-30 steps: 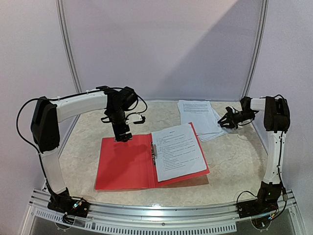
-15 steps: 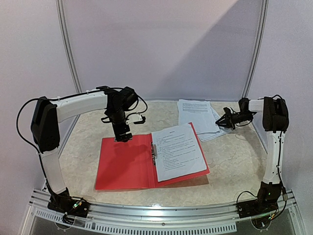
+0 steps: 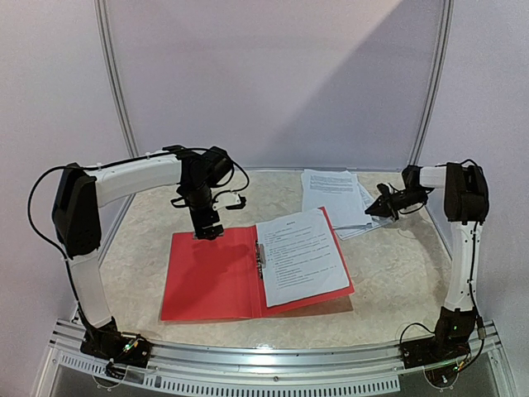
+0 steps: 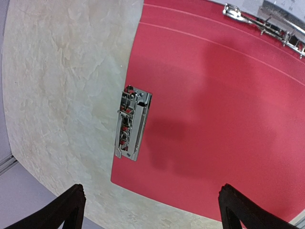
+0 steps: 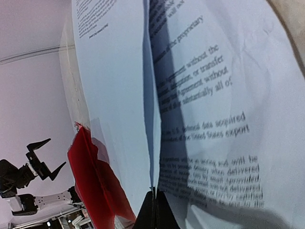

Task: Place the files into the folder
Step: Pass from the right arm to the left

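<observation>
The red folder [image 3: 211,281] lies open on the table, with one of the files [image 3: 302,255] on its right half. A silver clip [image 4: 132,125] sits at the edge of the folder's left cover [image 4: 214,105]. My left gripper [image 3: 207,230] hangs open over that cover's far edge, its fingers spread wide [image 4: 152,212] and holding nothing. More files [image 3: 331,194] lie in a loose stack at the back right. My right gripper [image 3: 382,205] is at the stack's right edge, shut [image 5: 154,205] on the edge of the top sheet [image 5: 114,95], which is lifted off the sheet below [image 5: 214,119].
A second metal clip [image 3: 260,258] runs along the folder's spine. A metal frame post [image 3: 426,91] rises behind the right arm, and the table's side wall is close to it. The red folder [image 5: 88,176] shows beyond the lifted sheet in the right wrist view.
My right gripper has moved left to the stack's right edge and closed on the top sheet's edge. The left arm has not moved.
</observation>
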You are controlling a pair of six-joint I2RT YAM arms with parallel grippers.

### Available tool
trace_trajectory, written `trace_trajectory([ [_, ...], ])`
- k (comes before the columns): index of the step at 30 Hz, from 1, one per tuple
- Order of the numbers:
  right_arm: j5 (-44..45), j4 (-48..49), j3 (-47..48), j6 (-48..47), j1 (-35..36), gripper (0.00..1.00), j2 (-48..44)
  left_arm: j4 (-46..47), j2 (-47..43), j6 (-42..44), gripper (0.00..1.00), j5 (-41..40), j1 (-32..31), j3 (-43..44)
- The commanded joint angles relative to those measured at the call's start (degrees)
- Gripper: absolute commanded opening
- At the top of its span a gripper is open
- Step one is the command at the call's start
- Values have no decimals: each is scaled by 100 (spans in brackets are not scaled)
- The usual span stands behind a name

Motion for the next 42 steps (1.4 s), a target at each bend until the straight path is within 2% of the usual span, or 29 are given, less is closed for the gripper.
trace_trajectory([
  [1, 989, -691, -53, -500, 25, 0, -1169, 7, -50, -5, 100, -39, -75, 105],
  [5, 2165, -1207, -161, -742, 132, 0, -1855, -13, -125, 8, 99, -80, -89, 130],
  [8, 3563, -1576, -221, -943, 427, 0, -2311, -6, -188, 46, 100, -141, -96, 149],
  [11, 4857, -1949, -191, -1113, 1057, 0, -2614, -14, -270, 61, 100, -158, -97, 160],
  [15, 5731, -2332, -47, -1586, 1622, 0, -2811, -1, -399, 71, 100, -145, -106, 107],
  [22, 8448, -3011, 439, -964, 1787, 0, -2950, 51, -608, 78, 100, -107, -124, -37],
  [26, 9511, -3374, 952, -672, 1778, 0, -2999, 62, -696, 96, 100, -98, -141, -59],
  [31, 9665, -3067, 1092, -971, 1925, 0, -3417, 55, -790, 96, 99, -70, -158, -60],
  [35, 10323, -3057, 1342, -1041, 2040, 0, -3763, 19, -854, 151, 100, -85, -159, -38],
  [37, 10280, -2860, 1448, -1301, 2133, 0, -3941, -53, -901, 207, 99, -49, -159, 34],
  [39, 9866, -2594, 1450, -1727, 2406, 0, -4203, -164, -974, 255, 100, 79, -159, 200],
  [42, 8696, -2417, 1443, -2223, 2856, 0, -4495, -331, -1161, 323, 100, 476, -114, 588],
])
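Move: The sheet still pinched in the right fingers is to go to the left gripper, which waits roughly 50 cm to the left of them, 13 cm farther back and 8 cm higher. The paper pile's middle lies about 9 cm left of the right fingers and 3 cm ahead; the red folder's lies some 36 cm left and 17 cm back. From the left hand, the pinched sheet's middle is about 43 cm right, 16 cm ahead and 8 cm below. The pinched sheet is hoisted off the pile by the right hand, which climbs about 32 cm while working back and, after some swaying left and right, ending some 9 cm to the right, away from the left gripper. The wrist swings over by some 90 degrees, the fingers turning from leftward to down and rightward, and stays clamped. The left hand, still open and empty, rises above the folder. ##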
